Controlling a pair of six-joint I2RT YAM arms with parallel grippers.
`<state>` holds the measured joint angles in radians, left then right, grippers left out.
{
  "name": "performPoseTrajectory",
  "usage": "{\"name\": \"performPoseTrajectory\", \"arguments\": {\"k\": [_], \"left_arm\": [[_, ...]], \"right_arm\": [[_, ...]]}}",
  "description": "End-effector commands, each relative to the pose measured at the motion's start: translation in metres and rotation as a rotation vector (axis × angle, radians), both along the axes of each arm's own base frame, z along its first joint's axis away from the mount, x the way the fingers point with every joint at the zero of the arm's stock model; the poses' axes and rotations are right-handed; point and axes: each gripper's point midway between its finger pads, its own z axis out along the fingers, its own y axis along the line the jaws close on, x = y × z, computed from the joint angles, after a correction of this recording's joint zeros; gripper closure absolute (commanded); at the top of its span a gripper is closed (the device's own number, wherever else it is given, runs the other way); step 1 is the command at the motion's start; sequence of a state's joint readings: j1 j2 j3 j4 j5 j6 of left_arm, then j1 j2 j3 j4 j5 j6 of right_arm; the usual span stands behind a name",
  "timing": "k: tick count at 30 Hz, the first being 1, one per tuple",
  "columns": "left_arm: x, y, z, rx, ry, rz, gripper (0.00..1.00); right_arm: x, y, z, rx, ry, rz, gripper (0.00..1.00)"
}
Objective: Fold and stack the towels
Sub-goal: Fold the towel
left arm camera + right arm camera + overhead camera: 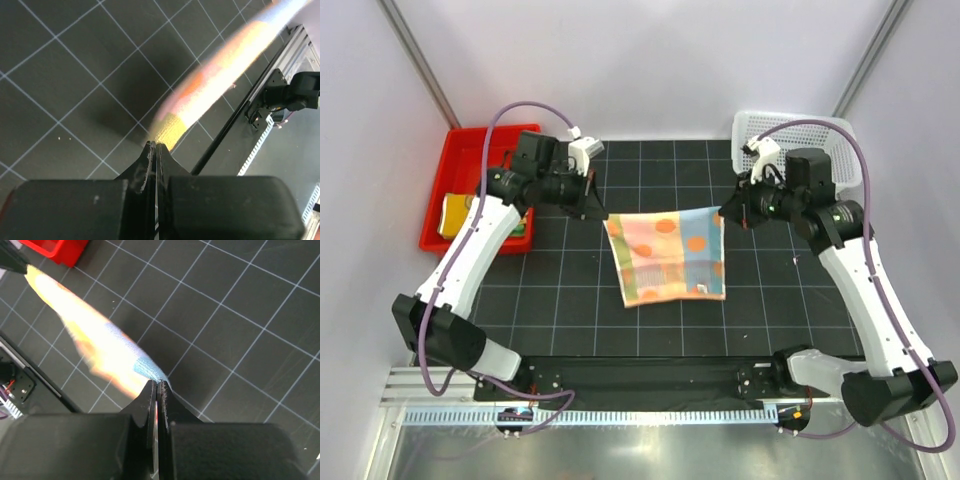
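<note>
The orange polka-dot towel (670, 255) hangs stretched between both grippers, its lower part in the air above the black grid mat (570, 290). My left gripper (601, 214) is shut on the towel's far left corner, and my right gripper (722, 216) is shut on the far right corner. In the left wrist view the jaws (156, 145) pinch the yellow-edged corner and the towel (220, 65) runs away blurred. The right wrist view has the jaws (159, 384) closed on a blue-edged corner of the towel (95, 345). A yellow-orange towel (453, 215) and a green one (518, 228) lie in the red tray.
The red tray (455, 165) stands at the mat's left edge, partly under the left arm. A white mesh basket (820, 130) sits at the back right behind the right arm. A black rail (650, 375) and the arm bases run along the near edge.
</note>
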<state>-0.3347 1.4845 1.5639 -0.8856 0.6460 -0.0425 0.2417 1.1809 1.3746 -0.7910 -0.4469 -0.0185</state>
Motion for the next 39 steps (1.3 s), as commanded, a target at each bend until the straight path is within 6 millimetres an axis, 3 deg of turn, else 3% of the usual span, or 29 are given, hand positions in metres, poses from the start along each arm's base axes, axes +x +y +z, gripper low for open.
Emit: {"name": "performPoseTrajectory", "arguments": {"k": [1, 3, 4, 6, 7, 8, 9, 10, 11, 12, 13, 14, 15, 17, 18, 21, 24, 33, 39], "left_arm": [[0.025, 0.009, -0.004, 0.021, -0.018, 0.104, 1.0], [0.035, 0.005, -0.022, 0.032, 0.048, 0.091, 1.0], [0.045, 0.003, -0.045, 0.058, 0.11, 0.091, 1.0], [0.063, 0.002, -0.064, 0.097, 0.123, 0.081, 1.0], [0.076, 0.002, -0.092, 0.125, 0.172, 0.079, 1.0], [0.09, 0.0, -0.092, 0.117, 0.154, 0.073, 1.0], [0.1, 0.001, -0.1, 0.118, 0.154, 0.066, 1.0], [0.111, 0.001, -0.111, 0.111, 0.174, 0.067, 1.0], [0.124, 0.004, -0.136, 0.117, 0.215, 0.057, 1.0], [0.142, 0.003, -0.132, 0.103, 0.184, 0.047, 1.0], [0.152, 0.003, -0.134, 0.089, 0.19, 0.046, 1.0], [0.164, 0.007, -0.162, 0.088, 0.25, 0.06, 1.0], [0.185, 0.006, -0.144, 0.065, 0.193, 0.065, 1.0], [0.192, 0.009, -0.153, 0.074, 0.216, 0.055, 1.0], [0.205, 0.011, -0.157, 0.082, 0.197, 0.062, 1.0], [0.215, 0.016, -0.164, 0.089, 0.173, 0.059, 1.0], [0.219, 0.017, -0.163, 0.086, 0.136, 0.049, 1.0], [0.189, 0.023, -0.175, 0.108, 0.184, 0.025, 1.0], [0.177, 0.028, -0.168, 0.121, 0.157, 0.048, 1.0]], "right_arm": [[0.003, 0.003, -0.021, 0.022, 0.043, -0.029, 0.99], [0.019, 0.01, -0.039, 0.033, 0.066, -0.02, 0.99], [0.024, 0.013, -0.057, 0.03, 0.102, -0.012, 0.99], [0.045, 0.018, -0.087, 0.016, 0.144, -0.007, 0.99], [0.052, 0.02, -0.1, 0.002, 0.155, -0.001, 0.99], [0.065, 0.022, -0.107, -0.005, 0.138, 0.002, 0.99], [0.078, 0.023, -0.138, -0.04, 0.188, 0.014, 0.99], [0.092, 0.023, -0.142, -0.058, 0.177, 0.007, 0.99], [0.103, 0.024, -0.152, -0.075, 0.187, 0.009, 0.99], [0.113, 0.024, -0.181, -0.106, 0.241, 0.014, 0.99], [0.131, 0.026, -0.182, -0.122, 0.215, 0.017, 0.99], [0.14, 0.025, -0.19, -0.141, 0.219, 0.016, 0.99], [0.147, 0.025, -0.197, -0.155, 0.226, 0.019, 0.99], [0.164, 0.022, -0.214, -0.198, 0.239, 0.014, 0.99], [0.168, 0.022, -0.217, -0.208, 0.235, 0.016, 0.99], [0.177, 0.017, -0.222, -0.252, 0.215, 0.011, 0.99], [0.18, 0.009, -0.216, -0.278, 0.185, -0.015, 0.99], [0.162, 0.006, -0.179, -0.261, 0.093, -0.035, 0.99], [0.141, 0.006, -0.174, -0.266, 0.101, -0.06, 0.99]]}}
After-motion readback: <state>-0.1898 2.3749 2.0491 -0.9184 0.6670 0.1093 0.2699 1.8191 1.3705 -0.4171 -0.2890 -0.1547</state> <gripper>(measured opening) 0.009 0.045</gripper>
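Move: Each hand still holds a far corner of the raised orange-patterned towel. Bare tiles for the left corner lie about 18 cm ahead and 25 cm below the left hand; the red bin's middle is 20 cm ahead and 29 cm to its left. For the right corner the tiles lie some 15 cm ahead and 28 cm below the right hand, with the white basket 27 cm ahead and 20 cm to its right. Both arms, keeping their pinch on the far corners, swing the towel quickly down and forward over the tiles, the left some 20 cm each way, the right about 26 cm down and 16 forward, ending with fingertips tipped more downward. The left then draws back about 5 cm, staying low, while the right climbs about 7 cm and eases back slightly. ##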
